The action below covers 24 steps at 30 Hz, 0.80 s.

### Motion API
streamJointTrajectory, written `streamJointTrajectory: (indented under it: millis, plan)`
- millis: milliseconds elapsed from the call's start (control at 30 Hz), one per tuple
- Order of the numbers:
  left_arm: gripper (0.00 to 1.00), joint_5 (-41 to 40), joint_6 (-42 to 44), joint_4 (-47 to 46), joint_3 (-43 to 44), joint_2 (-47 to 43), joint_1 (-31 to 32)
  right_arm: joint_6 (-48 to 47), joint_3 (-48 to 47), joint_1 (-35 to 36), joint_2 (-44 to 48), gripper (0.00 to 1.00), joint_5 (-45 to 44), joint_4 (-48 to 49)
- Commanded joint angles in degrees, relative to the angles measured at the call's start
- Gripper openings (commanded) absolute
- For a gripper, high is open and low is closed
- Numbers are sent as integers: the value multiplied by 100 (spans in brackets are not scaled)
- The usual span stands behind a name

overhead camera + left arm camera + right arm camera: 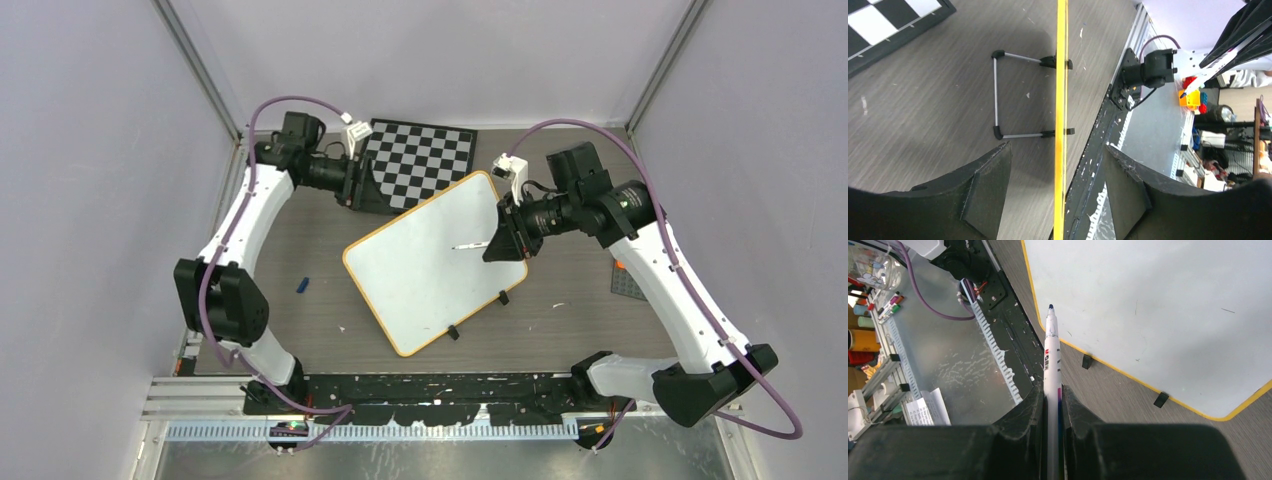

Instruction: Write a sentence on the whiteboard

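The whiteboard (425, 270), white with an orange-yellow rim, stands tilted on a wire stand (997, 95) in the middle of the table. My right gripper (503, 240) is shut on a white marker (1051, 355). The marker's dark tip points over the board's face (1158, 300), and I cannot tell if it touches. In the left wrist view the board's rim (1061, 75) shows edge-on. It runs between the fingers of my open left gripper (1057, 150) with a gap on each side. That gripper (365, 188) sits by the board's far left edge.
A black-and-white chessboard (425, 160) lies behind the whiteboard, under the left gripper. A small blue cap (303, 285) lies on the table left of the board. A dark grey piece (628, 283) sits at the right, under the right arm.
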State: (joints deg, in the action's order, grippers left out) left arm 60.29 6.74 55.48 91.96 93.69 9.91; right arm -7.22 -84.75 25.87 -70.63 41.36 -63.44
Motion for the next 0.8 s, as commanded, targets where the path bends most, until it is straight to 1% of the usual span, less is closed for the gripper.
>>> streamJointTrajectory:
  millis: [0,100,167,400,467,567,633,767]
  plan:
    - [68,-165,-32,-160,163,174,335,19,-194,-12,150,0,-43,-45]
    - [66,-260,-43,-222,137,319,526,7,-231,-8,127,0,-41,-91]
    - [61,-183,-10,-205,158,402,643,-13,-252,-12,104,0,-42,-131]
    - [21,-175,462,364,488,778,1082,-80,-219,-9,79,0,-20,-239]
    - [13,-238,696,653,651,931,1251,-134,-201,-9,61,0,21,-297]
    - [4,-478,1032,1130,931,1160,1469,-209,-194,-11,50,0,89,-415]
    - [0,-567,1145,1321,1042,1285,1598,-253,-170,-3,65,0,124,-460]
    - [0,-807,1128,1368,1167,1451,1838,-347,-147,3,85,0,186,-564]
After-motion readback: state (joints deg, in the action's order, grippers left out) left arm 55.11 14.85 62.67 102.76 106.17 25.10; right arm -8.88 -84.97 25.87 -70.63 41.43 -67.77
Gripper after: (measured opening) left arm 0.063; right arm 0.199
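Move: The whiteboard's raised upper edge, where I will grip it, is about 8 cm to the right of my left hand, 2 cm back and 4 cm below. The marker tip is some 13 cm right and 11 cm back, nearly level with it. Far below, about 25 cm down, the chessboard lies roughly 30 cm ahead and 5 cm right, the marker cap 22 cm left and 4 cm back. From my right hand that edge is about 12 cm left, 10 cm ahead and 7 cm lower. I carry my open left hand about 8 cm to the right, sinking some 4 cm and easing back a little, until the fingers straddle the whiteboard's upper edge. There they close and pinch it, while the hand turns about 15 degrees clockwise as it goes on to the right. My right hand keeps the uncapped marker above the board, drifting back about a centimetre. ##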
